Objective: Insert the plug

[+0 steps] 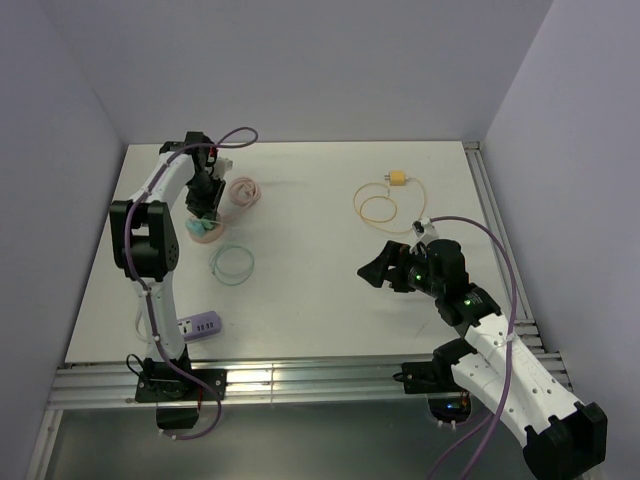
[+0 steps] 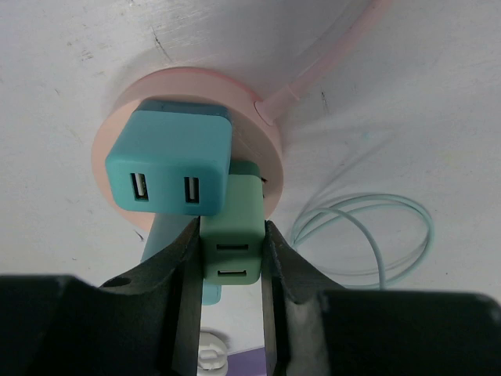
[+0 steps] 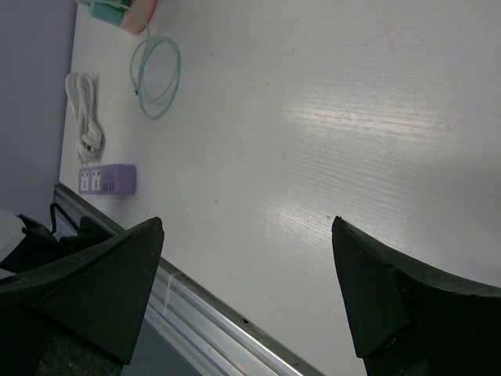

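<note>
My left gripper (image 2: 229, 227) is shut on a light green plug (image 2: 232, 251) with two USB slots facing the camera. The plug's far end meets the face of a round pink socket (image 2: 270, 149), right beside a teal charger (image 2: 168, 160) seated in it. Its prongs are hidden. From above, the left gripper (image 1: 205, 212) hangs over the pink socket (image 1: 203, 235) at the table's left. My right gripper (image 1: 378, 270) stands open over bare table at the right, its jaws far apart and nothing between them (image 3: 246, 235).
The socket's pink cable (image 1: 243, 191) coils behind it. A teal cable loop (image 1: 232, 263) lies just in front, and a purple power strip (image 1: 202, 326) near the front edge. A yellow plug (image 1: 398, 179) with its cable sits at the back right. A white cord (image 3: 84, 125) lies by the strip.
</note>
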`<state>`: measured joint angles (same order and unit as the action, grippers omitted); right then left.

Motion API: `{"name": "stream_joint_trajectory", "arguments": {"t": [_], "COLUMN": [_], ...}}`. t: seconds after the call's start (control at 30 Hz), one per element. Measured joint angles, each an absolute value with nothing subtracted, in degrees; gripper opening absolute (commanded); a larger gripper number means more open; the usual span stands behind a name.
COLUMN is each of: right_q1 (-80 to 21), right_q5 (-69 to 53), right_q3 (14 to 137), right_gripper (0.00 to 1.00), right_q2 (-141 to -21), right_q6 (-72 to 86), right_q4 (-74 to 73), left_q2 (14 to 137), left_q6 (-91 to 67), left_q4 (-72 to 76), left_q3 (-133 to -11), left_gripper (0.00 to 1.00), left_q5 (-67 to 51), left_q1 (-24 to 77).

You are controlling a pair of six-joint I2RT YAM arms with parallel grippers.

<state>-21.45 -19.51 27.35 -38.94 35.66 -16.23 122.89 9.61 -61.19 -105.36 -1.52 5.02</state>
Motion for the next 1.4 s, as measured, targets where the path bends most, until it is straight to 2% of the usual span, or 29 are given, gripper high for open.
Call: {"name": "stream_joint_trajectory", "arguments": {"t": [1.0,1.1,1.17,1.2,1.3,1.4], "right_q1": [-21.4,-21.4,-21.4,-21.4,-21.4,-21.4], "right_q5": [-18.8,-18.7,-18.7,-18.7,-18.7,-18.7], "right_q3": [27.3,27.3,27.3,27.3,27.3,27.3], "right_gripper": [0.95,0.94,0.95,0.94,0.94,0.94], "right_q2": [-36.4,-36.2,-36.2,-36.2,-36.2,-36.2], "right_q6": [36.0,36.0,36.0,36.1,36.2,36.4], "right_q4": [-16.4,-16.4,-16.4,-16.4,-16.4,-16.4], "left_q2": [123.3,123.3,123.0,123.0,123.1,124.5], "left_q6": [9.2,8.5,7.8,7.7,6.7,5.9], "left_q4": [-60.3,-60.6,-60.5,-60.5,-59.5,-59.4], "left_q3": [-104.2,-104.8,-104.8,-104.8,-103.9,-103.3], "left_gripper": [0.00,0.08,0.21,0.37,0.58,0.71], "left_q5": [-0.8,-0.2,0.1,0.1,-0.1,0.7], "left_q1": [5.3,5.4,5.5,5.5,5.5,6.1]}}
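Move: The left hand grips the light-green plug, which already stands on the right-hand side of the round pink socket; the socket's middle lies about 2 cm left, 1 cm ahead and 5 cm below. The teal plug stands some 3 cm left, 2 cm ahead and slightly lower, and the green cord coil lies about 5 cm right, 10 cm back and 6 cm down. From the right hand the socket is roughly 40 cm left, 21 cm ahead and 13 cm below. Keeping its grip on the light-green plug, with fingers pointing nearly straight down beside the teal plug, the left hand stays over the same spot and presses the plug down about 1 cm into the pink socket, then eases back up roughly half a centimetre. It finally opens the fingers to about twice their gap, the right-hand finger coming clear of the plug, and sinks again to some 2 cm below its start with a slight drift back and a hardly noticeable wrist turn. ##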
